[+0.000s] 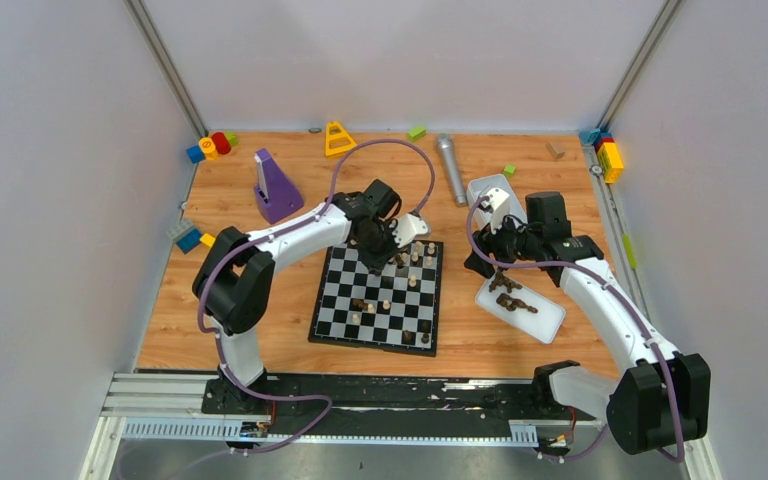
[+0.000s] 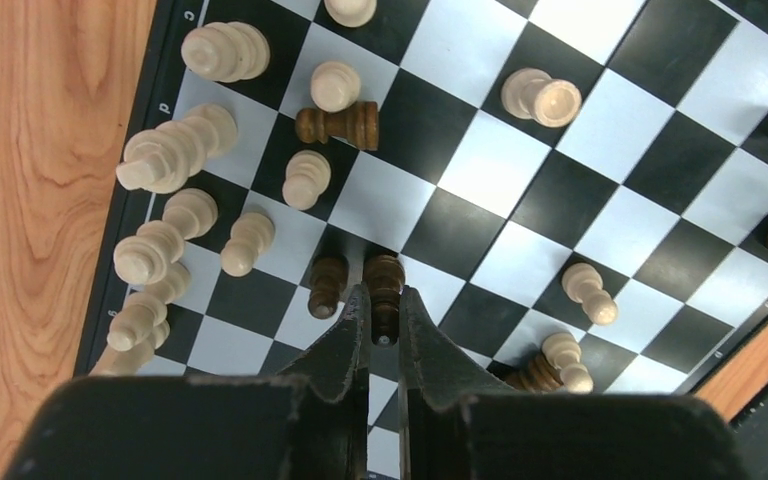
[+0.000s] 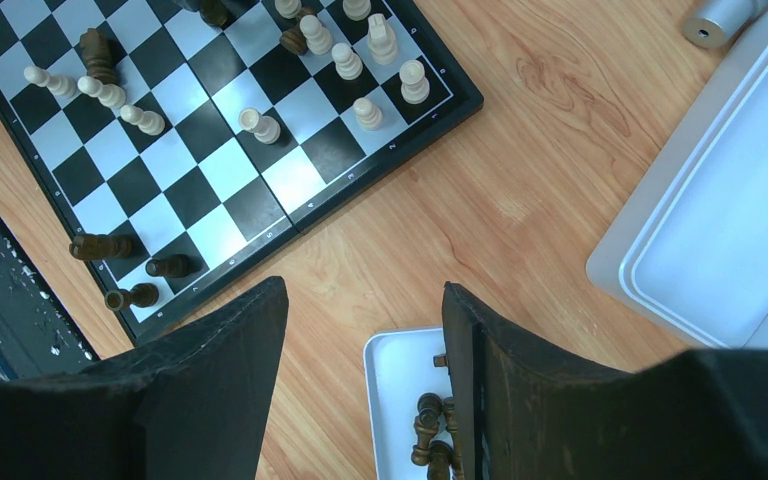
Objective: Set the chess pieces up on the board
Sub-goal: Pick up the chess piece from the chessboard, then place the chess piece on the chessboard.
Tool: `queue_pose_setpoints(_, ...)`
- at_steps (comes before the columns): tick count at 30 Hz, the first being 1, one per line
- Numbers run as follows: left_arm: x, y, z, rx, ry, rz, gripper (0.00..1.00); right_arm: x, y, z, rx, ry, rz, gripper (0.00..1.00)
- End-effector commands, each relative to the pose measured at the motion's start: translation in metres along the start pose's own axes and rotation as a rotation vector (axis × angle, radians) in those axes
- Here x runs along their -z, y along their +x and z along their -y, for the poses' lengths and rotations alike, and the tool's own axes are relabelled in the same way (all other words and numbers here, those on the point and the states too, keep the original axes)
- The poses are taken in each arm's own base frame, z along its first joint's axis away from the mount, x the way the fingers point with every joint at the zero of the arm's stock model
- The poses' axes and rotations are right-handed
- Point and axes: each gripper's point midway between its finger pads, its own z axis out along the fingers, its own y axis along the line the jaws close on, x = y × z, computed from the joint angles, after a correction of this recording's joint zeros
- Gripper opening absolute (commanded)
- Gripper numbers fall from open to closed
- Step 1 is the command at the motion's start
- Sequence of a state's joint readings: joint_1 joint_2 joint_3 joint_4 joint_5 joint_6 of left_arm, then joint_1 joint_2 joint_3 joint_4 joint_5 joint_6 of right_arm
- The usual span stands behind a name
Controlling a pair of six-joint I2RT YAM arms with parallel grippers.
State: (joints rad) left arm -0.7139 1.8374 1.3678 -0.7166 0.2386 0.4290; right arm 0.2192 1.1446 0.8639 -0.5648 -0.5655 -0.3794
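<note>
The black-and-white board (image 1: pixel 335 310) lies in the middle of the table with cream and dark brown chess pieces scattered on it. My left gripper (image 2: pixel 384 300) points down over the board's far side (image 1: pixel 375 250), its jaws closed round a dark brown piece (image 2: pixel 384 275) that stands on a square. Another dark piece (image 2: pixel 327 285) stands just left of it, and cream pieces (image 2: pixel 165 160) line the board's edge. My right gripper (image 3: pixel 362 290) hangs open and empty over the small white tray (image 3: pixel 400 370), which holds several dark pieces (image 3: pixel 430 425).
A larger white tray (image 3: pixel 730 220) and a grey cylinder (image 1: pixel 450 168) lie behind the right arm. A purple block (image 1: pixel 276 190) and a yellow triangle (image 1: pixel 338 138) stand at the back left. Coloured toy blocks (image 1: pixel 210 147) sit in the far corners.
</note>
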Motion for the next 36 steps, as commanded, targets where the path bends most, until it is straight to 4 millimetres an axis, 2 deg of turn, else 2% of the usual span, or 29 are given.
queue_pose_setpoints(1, 0.041, -0.028, 0.013, -0.066, 0.022, 0.119, 0.04, -0.001, 0.001, 0.001, 0.014, 0.0, 0.002, 0.59)
queue_pose_setpoints(4, 0.061, -0.028, 0.027, -0.11, 0.04, 0.156, 0.04, 0.0, 0.001, 0.002, 0.015, 0.001, 0.003, 0.59)
queue_pose_setpoints(9, 0.071, -0.012, 0.062, -0.169, 0.104, 0.155, 0.04, 0.0, 0.001, 0.003, 0.017, 0.005, 0.002, 0.59)
queue_pose_setpoints(12, 0.081, -0.001, 0.075, -0.189, 0.108, 0.151, 0.05, 0.0, 0.001, 0.003, 0.016, 0.01, 0.002, 0.59)
queue_pose_setpoints(18, 0.093, 0.051, 0.082, -0.198, 0.059, 0.055, 0.05, 0.0, 0.001, 0.003, 0.018, 0.006, 0.001, 0.59)
queue_pose_setpoints(24, 0.094, 0.096, 0.087, -0.197, 0.02, -0.027, 0.05, -0.001, 0.002, 0.003, 0.016, 0.001, -0.001, 0.59)
queue_pose_setpoints(31, 0.086, 0.113, 0.104, -0.212, 0.077, -0.009, 0.07, -0.003, 0.003, 0.003, 0.012, -0.006, -0.007, 0.59)
queue_pose_setpoints(36, 0.078, 0.108, 0.109, -0.217, 0.115, 0.025, 0.11, -0.003, 0.003, 0.003, 0.013, -0.004, -0.009, 0.59)
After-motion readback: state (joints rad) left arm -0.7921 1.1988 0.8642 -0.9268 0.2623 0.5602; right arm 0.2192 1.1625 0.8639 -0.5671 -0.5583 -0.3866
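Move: The left hand already has a brown chess piece pinched on the board; the board's near-left corner square, where it is taken, lies about 13 cm back and 10 cm left, some 3 cm below the fingertips. A second brown piece stands 2 cm ahead. Short of the corner, a fallen brown knight lies 8 cm back and 5 cm left, a lone white pawn 11 cm back and 5 cm left. From the idle right hand the corner is roughly 32 cm left, 18 cm back and 11 cm down. Up first, some 7 cm while drawing back, the left hand lifts the pinched brown piece clear of the board, then swings left and farther back while sinking about 5 cm, ending near the near-left corner square, some 15 cm back and 10 cm left of where it began. The fingers keep their closed grip and the wrist turns roughly 10 degrees clockwise. ##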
